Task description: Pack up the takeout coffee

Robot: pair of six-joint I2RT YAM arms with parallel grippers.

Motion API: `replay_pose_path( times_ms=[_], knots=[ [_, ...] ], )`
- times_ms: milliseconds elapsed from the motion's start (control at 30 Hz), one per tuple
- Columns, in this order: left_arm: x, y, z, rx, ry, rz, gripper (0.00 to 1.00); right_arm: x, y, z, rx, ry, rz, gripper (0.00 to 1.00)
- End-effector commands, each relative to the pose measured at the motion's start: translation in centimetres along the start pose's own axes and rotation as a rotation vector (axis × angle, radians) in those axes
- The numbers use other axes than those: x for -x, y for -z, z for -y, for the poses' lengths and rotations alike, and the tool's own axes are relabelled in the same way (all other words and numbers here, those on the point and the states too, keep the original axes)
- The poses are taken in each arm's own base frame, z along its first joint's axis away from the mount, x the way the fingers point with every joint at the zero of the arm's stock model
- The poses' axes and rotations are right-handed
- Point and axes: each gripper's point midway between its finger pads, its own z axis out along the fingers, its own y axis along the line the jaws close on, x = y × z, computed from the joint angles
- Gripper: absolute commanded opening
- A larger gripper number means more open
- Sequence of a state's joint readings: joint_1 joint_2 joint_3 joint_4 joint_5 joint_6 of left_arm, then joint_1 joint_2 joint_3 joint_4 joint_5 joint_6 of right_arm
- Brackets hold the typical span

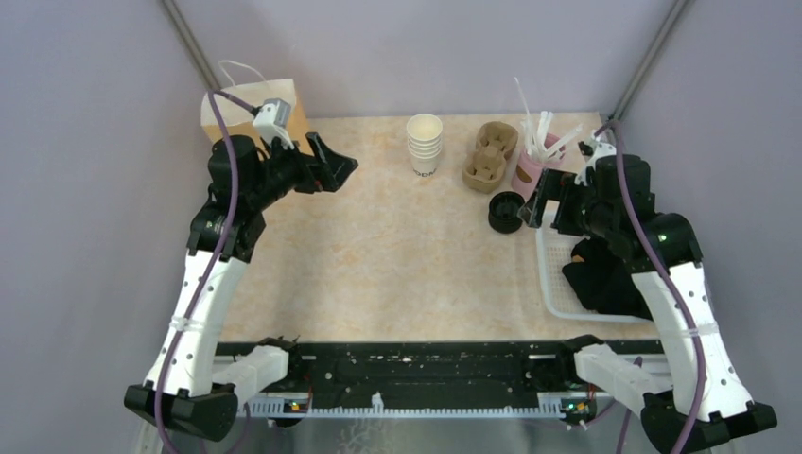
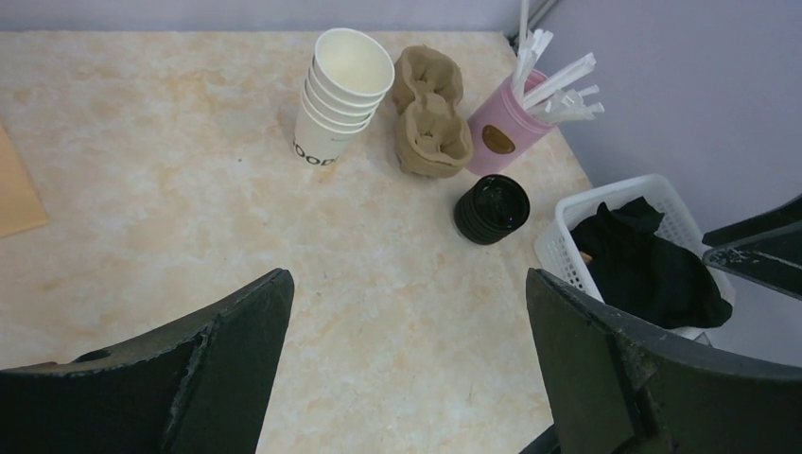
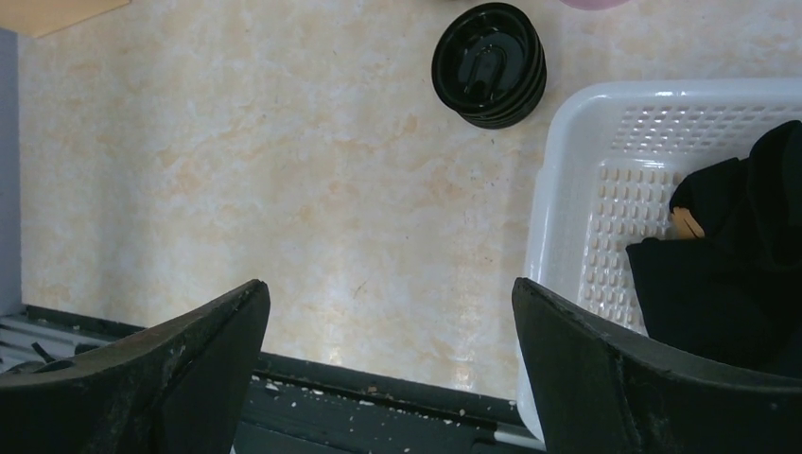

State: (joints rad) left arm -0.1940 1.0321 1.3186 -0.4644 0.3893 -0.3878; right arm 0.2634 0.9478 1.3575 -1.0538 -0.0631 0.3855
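No takeout coffee, a cup with a lid on it, shows in any view. A stack of lidless white cups point(image 1: 425, 142) point(image 2: 342, 95) stands at the back middle of the table. A pile of black lids point(image 1: 506, 211) point(image 2: 492, 208) point(image 3: 489, 63) lies to its right. My left gripper point(image 1: 336, 163) point(image 2: 407, 284) hovers open over the back left, in front of a brown paper bag point(image 1: 251, 109), with nothing between its fingers. My right gripper point(image 1: 539, 203) point(image 3: 390, 288) is open and empty beside the lids.
A brown cardboard cup carrier point(image 1: 492, 156) point(image 2: 430, 118) and a pink holder of wrapped straws point(image 1: 530, 165) point(image 2: 506, 132) stand at the back right. A white basket point(image 1: 558, 284) point(image 3: 567, 170) holding black cloth point(image 1: 596, 274) sits under the right arm.
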Motion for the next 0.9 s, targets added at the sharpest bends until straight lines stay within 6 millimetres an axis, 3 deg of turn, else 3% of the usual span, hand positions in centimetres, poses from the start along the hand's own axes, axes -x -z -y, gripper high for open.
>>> replay_pose_path(
  times_ms=[0, 267, 600, 733, 867],
  knots=[
    [-0.7, -1.0, 0.9, -0.055, -0.012, -0.024, 0.98, 1.0, -2.1, 0.2, -0.011, 0.006, 0.018, 0.99],
    [-3.6, -3.0, -0.1, -0.036, -0.005, -0.113, 0.98, 1.4, -8.5, 1.3, -0.088, 0.05, -0.082, 0.87],
    [-5.5, -4.7, -1.5, -0.004, 0.015, -0.186, 0.98, 3.8, -17.9, -0.7, -0.182, 0.139, -0.116, 0.75],
    [-6.2, -5.0, -2.0, 0.015, 0.026, -0.209, 0.98, 5.7, -20.7, -3.9, -0.116, 0.135, -0.065, 0.75],
    [-7.0, -5.1, -2.7, 0.048, 0.035, -0.238, 0.98, 10.3, -23.0, -7.3, -0.064, -0.06, 0.057, 0.71]
  ],
)
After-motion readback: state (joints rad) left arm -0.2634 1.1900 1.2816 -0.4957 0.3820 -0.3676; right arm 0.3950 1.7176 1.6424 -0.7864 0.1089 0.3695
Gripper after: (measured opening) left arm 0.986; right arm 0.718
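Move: The pulp cup carrier, standing at the far side of the table, lies about 26 cm ahead of the right hand, 6 cm to its left and some 27 cm below. The black lid stack is about 11 cm ahead and 4 cm left; the pink straw cup 19 cm ahead and 2 cm right; the paper cups 23 cm ahead and 22 cm left. From the left hand the carrier is some 19 cm ahead and 31 cm right. Towards the cup carrier the right hand swings quickly, about 18 cm forward and 8 cm left, sinking some 10 cm before levelling off; it dips on its left side, tips slightly down, and its wide-open fingers narrow by about a quarter. The left hand, still open, sinks about 7 cm, drifts a little right and forward, and tips down. ##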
